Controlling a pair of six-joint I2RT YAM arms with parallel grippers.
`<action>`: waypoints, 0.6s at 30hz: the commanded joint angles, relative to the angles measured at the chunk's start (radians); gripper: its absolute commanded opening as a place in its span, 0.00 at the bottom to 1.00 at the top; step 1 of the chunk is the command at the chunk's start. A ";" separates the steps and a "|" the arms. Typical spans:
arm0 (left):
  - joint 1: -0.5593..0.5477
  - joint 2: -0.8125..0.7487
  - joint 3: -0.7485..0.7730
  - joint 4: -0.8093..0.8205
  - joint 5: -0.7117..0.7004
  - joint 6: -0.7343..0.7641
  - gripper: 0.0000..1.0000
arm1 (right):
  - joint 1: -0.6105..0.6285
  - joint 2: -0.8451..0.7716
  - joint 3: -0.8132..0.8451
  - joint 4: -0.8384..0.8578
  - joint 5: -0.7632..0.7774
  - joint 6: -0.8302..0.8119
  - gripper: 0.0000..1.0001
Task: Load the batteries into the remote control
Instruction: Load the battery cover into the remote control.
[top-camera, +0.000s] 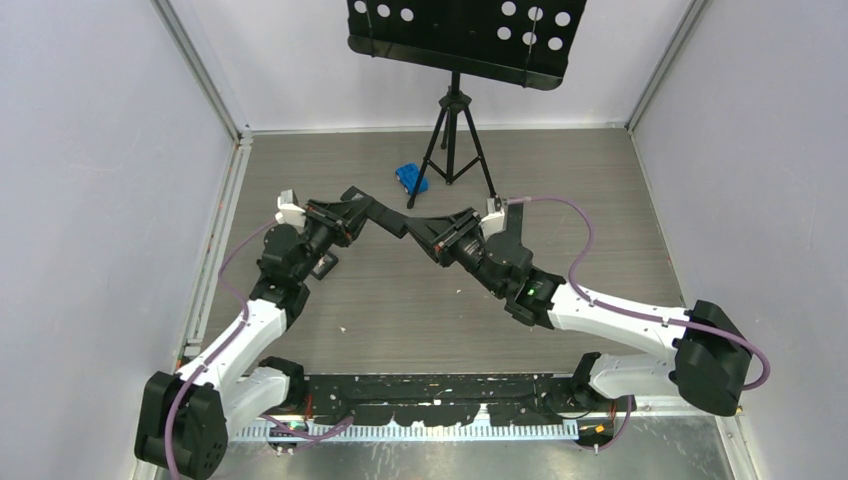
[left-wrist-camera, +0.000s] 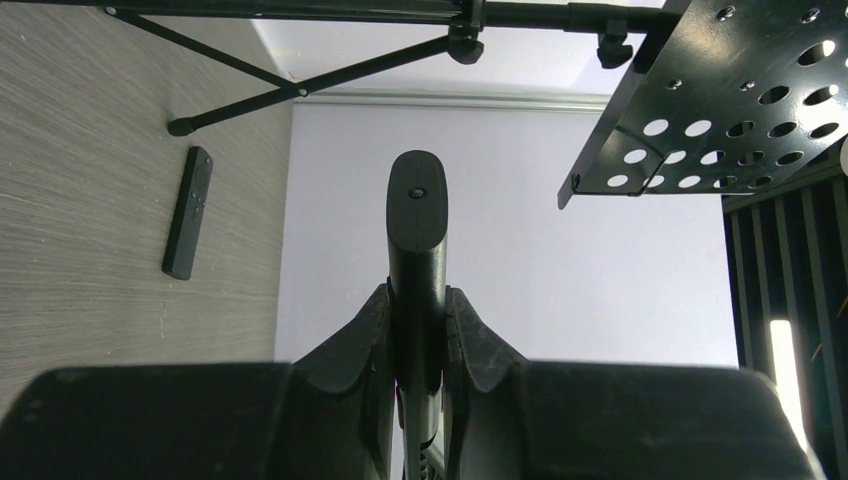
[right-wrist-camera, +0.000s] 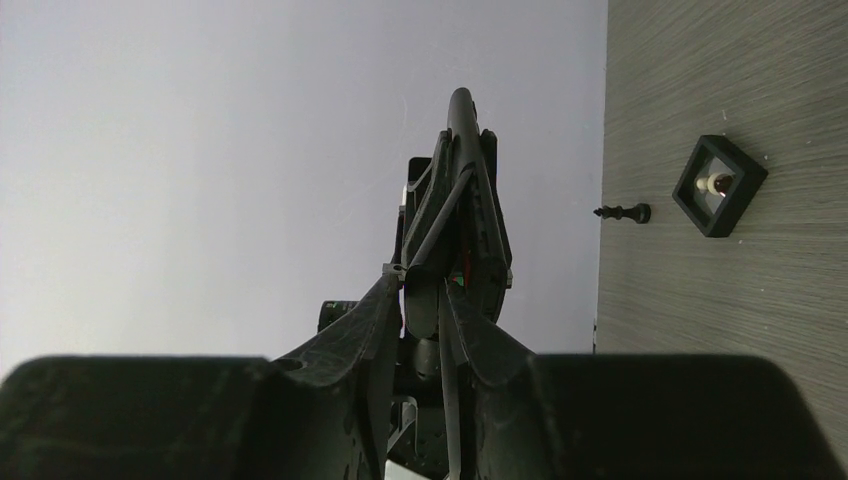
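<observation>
Both arms meet above the middle of the table with the slim black remote control (top-camera: 392, 222) between them. My left gripper (top-camera: 372, 214) is shut on it. In the left wrist view the remote control (left-wrist-camera: 417, 215) sticks out end-on past the gripper (left-wrist-camera: 417, 295). My right gripper (top-camera: 422, 230) closes on the opposite end. In the right wrist view the remote control (right-wrist-camera: 462, 190) looks whole, with my left gripper and its red and green specks behind it, and the right gripper (right-wrist-camera: 425, 285) has its fingers against the near end. The batteries are out of view.
A second black remote (left-wrist-camera: 188, 212) lies on the table near a foot of the music stand tripod (top-camera: 455, 130). A square black box (right-wrist-camera: 718, 185) and a small black piece (right-wrist-camera: 622, 212) lie on the table. A blue object (top-camera: 411, 177) sits by the tripod.
</observation>
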 joint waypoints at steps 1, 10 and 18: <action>-0.004 0.006 0.050 0.026 -0.014 0.011 0.00 | -0.002 -0.053 0.021 -0.024 0.029 -0.025 0.28; -0.004 0.022 0.053 0.032 -0.015 0.015 0.00 | -0.007 -0.075 0.029 -0.101 0.020 -0.024 0.35; -0.004 0.014 0.051 0.005 -0.007 0.026 0.00 | -0.010 -0.067 0.048 -0.172 0.000 -0.035 0.50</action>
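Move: The remote's battery-cover end, held up in the left hand, lies at the right fingertips: the cover's middle is about 4 cm left and 1 cm ahead of the right hand, at its height. On the table some 25 cm below, a blue toy lies 10 cm ahead, the framed tray 20 cm left and 9 cm back, a second remote 24 cm right and 1 cm ahead. From the left hand the cover is about 3 cm back and 4 cm right, level. Easing rightward about 1 cm and then sinking roughly 2 cm, the right hand comes free of the remote's covered end, its fingers opening wide of both edges while they tip down some 5 degrees. The left hand keeps its pinch on the remote and lowers about 1 cm with it. ##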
